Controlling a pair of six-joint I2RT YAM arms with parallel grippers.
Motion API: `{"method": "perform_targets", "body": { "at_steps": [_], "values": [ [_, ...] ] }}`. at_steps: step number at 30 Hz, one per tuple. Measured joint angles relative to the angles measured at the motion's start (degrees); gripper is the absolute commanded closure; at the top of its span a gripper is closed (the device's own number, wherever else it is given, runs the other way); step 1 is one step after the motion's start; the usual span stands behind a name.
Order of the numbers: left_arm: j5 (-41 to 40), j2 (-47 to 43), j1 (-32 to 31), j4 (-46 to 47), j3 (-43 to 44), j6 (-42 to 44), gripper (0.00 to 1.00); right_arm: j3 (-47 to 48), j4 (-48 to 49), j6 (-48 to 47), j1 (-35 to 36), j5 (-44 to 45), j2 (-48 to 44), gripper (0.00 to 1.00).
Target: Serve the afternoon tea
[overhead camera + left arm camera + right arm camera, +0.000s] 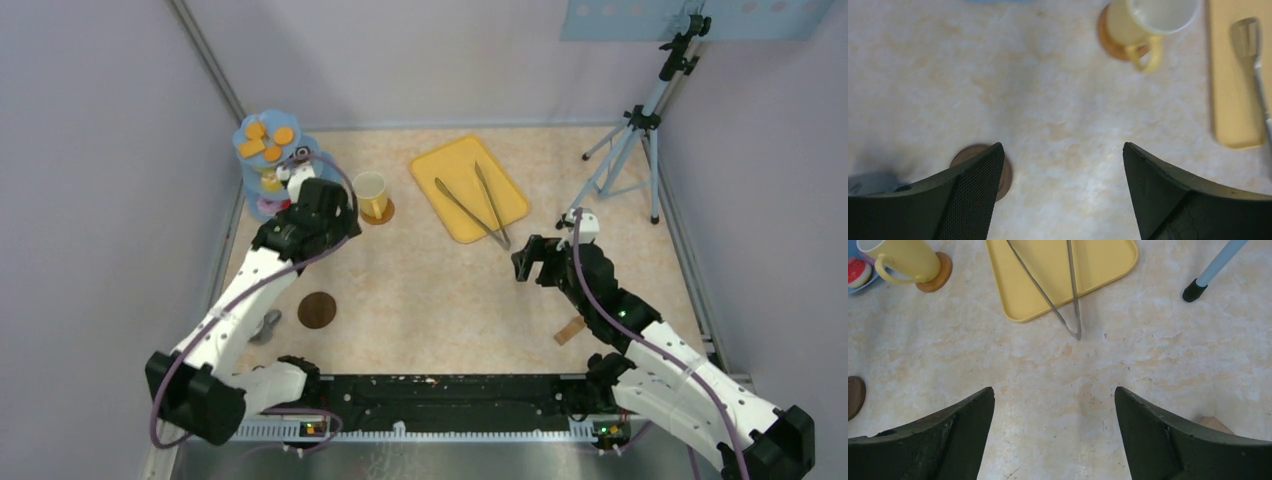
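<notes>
A yellow mug (371,192) stands on a brown coaster (380,213) beside a blue tiered stand (250,170) with orange biscuits (268,140) on top. A second coaster (317,310) lies bare. A grey-white mug (265,326) lies half hidden by my left arm. My left gripper (330,222) is open and empty, high over the table between the yellow mug (1148,20) and the bare coaster (1007,175). My right gripper (533,265) is open and empty above bare table (1054,392), below the tray. The yellow mug (903,257) and a red-iced cake (857,271) show far left there.
A yellow tray (450,165) holds long metal tongs (475,210) whose tip overhangs its near edge (1075,332). A wooden block (570,330) lies by my right arm. A tripod (630,140) stands at the back right, one foot (1192,291) near the tray.
</notes>
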Motion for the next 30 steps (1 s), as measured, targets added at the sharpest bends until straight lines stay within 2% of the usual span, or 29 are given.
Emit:
{"method": "perform_targets", "body": {
  "at_steps": [2,5,8,15,17,21,26,30],
  "values": [
    [-1.7,-7.1,0.5,-3.8,-6.3,-1.6,0.13,-0.1,0.7,0.0,0.0,-0.2,0.0,0.12],
    [-2.8,-11.4,1.7,-7.8,-12.1,-4.5,0.18,-0.1,1.4,0.0,0.0,-0.6,0.9,0.13],
    [-1.5,-11.6,3.6,-7.5,-18.3,-7.5,0.14,-0.1,2.0,0.0,0.0,-1.7,2.0,0.14],
    [6.1,-5.9,10.9,1.2,-31.6,-12.3,0.36,-0.1,2.4,0.0,0.0,-2.8,2.5,0.14],
    [6.8,-4.2,12.1,3.7,-32.7,-12.7,0.47,-0.1,2.3,0.0,0.0,-2.8,2.3,0.14],
    [8.1,-2.1,12.7,10.9,-32.3,-13.3,0.58,-0.2,1.9,0.1,0.0,-2.7,0.9,0.14],
    [9.2,4.1,12.9,19.3,-29.7,-13.3,0.67,-0.4,1.6,0.4,0.0,-2.7,0.4,0.15],
    [10.1,10.1,13.1,25.2,-25.9,-13.3,0.69,-0.4,1.0,0.5,0.0,-2.7,0.3,0.15]
  ]
}}
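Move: The dark coaster lies on the table about 14 cm back from the left hand, 9 cm to its left and some 18 cm below. The yellow mug, already set down on the other coaster, stands roughly 13 cm ahead and 6 cm to the right, with its middle 13 cm lower. The grey cup is about 20 cm back and 24 cm left, 14 cm lower. From the right hand, the dark coaster is some 56 cm left, 7 cm back and 14 cm below. The left fingertips come onto the dark coaster at its far right rim, the left finger over the wood, and drag it forward. To get there the empty hand swings back and left while sinking about 17 cm, tipping down and turning counter-clockwise some 20 degrees; then it runs about 11 cm forward close to the table, edging right and tipping partly back up, as the fingers go from wide open to about a third open. ##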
